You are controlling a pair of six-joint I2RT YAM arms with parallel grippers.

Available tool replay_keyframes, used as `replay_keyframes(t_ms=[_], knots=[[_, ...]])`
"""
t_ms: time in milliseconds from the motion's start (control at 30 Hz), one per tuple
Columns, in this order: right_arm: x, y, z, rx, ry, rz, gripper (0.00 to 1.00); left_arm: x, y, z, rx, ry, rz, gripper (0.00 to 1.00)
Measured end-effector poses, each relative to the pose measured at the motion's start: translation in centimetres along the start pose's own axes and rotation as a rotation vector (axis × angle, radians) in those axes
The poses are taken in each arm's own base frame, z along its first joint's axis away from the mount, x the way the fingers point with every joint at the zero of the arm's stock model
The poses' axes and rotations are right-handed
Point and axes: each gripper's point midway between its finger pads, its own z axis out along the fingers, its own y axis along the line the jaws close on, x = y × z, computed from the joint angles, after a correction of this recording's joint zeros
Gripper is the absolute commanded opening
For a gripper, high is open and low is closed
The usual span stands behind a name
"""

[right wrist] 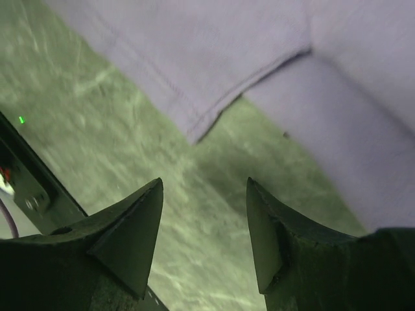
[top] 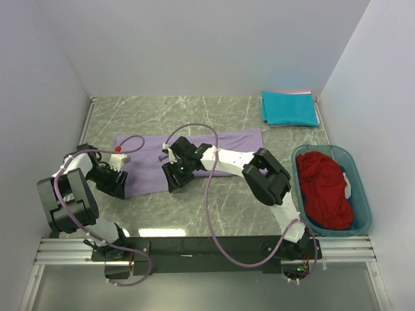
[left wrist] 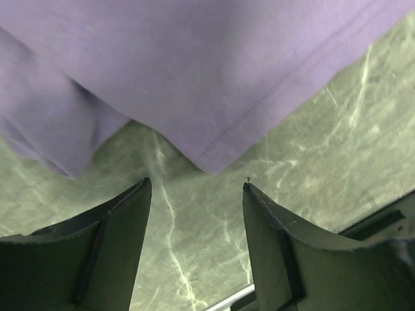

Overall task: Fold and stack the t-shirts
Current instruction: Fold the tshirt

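Observation:
A lavender t-shirt [top: 224, 142] lies spread across the middle of the green marble table. My left gripper [top: 110, 183] hovers at its near left part, open, with a hem corner [left wrist: 214, 162] just beyond the fingertips. My right gripper [top: 176, 181] is over the shirt's near edge at centre, open and empty, short of another hem corner [right wrist: 194, 133]. A folded teal t-shirt [top: 290, 109] rests at the far right. A dark red t-shirt [top: 326, 188] lies crumpled in the teal plastic bin [top: 364, 196] on the right.
White walls close in the table on the left, back and right. A black rail [top: 207, 249] runs along the near edge by the arm bases. Purple cables [top: 211, 194] loop over the table between the arms.

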Motion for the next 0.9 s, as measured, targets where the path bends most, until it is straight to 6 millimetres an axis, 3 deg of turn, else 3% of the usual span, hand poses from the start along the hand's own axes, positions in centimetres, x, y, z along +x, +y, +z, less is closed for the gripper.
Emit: replay_keyframes(t_ms=[333, 500, 667, 700, 800, 867, 900], knots=[[-2.2, 0.7, 1.6, 0.001, -0.079, 0.106, 0.59, -1.0, 0.0, 0.7, -0.056, -0.018, 0.045, 0.6], [-2.5, 1.6, 2.5, -0.022, -0.096, 0.122, 0.49, -1.1, 0.3, 0.8, -0.084, -0.011, 0.056, 0.51], [-2.3, 2.1, 3.3, -0.046, -0.088, 0.139, 0.24, -1.2, 0.7, 1.0, -0.109, -0.011, 0.071, 0.38], [-2.3, 2.1, 3.4, -0.045, -0.087, 0.142, 0.22, -1.2, 0.7, 1.0, -0.114, -0.013, 0.076, 0.31], [-2.3, 2.1, 3.5, -0.044, -0.082, 0.146, 0.1, -1.4, 0.8, 1.2, -0.12, -0.018, 0.088, 0.25], [-2.3, 2.1, 3.7, -0.045, -0.078, 0.147, 0.03, -1.5, 0.7, 1.2, -0.121, -0.019, 0.094, 0.29], [-2.3, 2.1, 3.7, -0.045, -0.078, 0.146, 0.01, -1.6, 0.7, 1.3, -0.12, -0.019, 0.097, 0.37]])
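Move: The right hand goes for the right corner of the purple t-shirt's near hem, about 5 cm to its left, nearly level fore and aft and 1 cm below. The notch where this flap meets the folded body is some 5 cm beyond that corner. The left hand goes for the hem's left corner, about 2 cm ahead, 1 cm right and 1 cm below; a loose fold tip lies some 5 cm ahead of it and 2 cm left. The right fingers pinch the hem's right corner shut between their tips, after the hand has slid about 5 cm left over the table, sinking a centimetre and turning slightly clockwise. Meanwhile the left hand eases some 2 cm forward and a little down to the hem's left corner, its fingers closing around the cloth from wide open to about a quarter. ##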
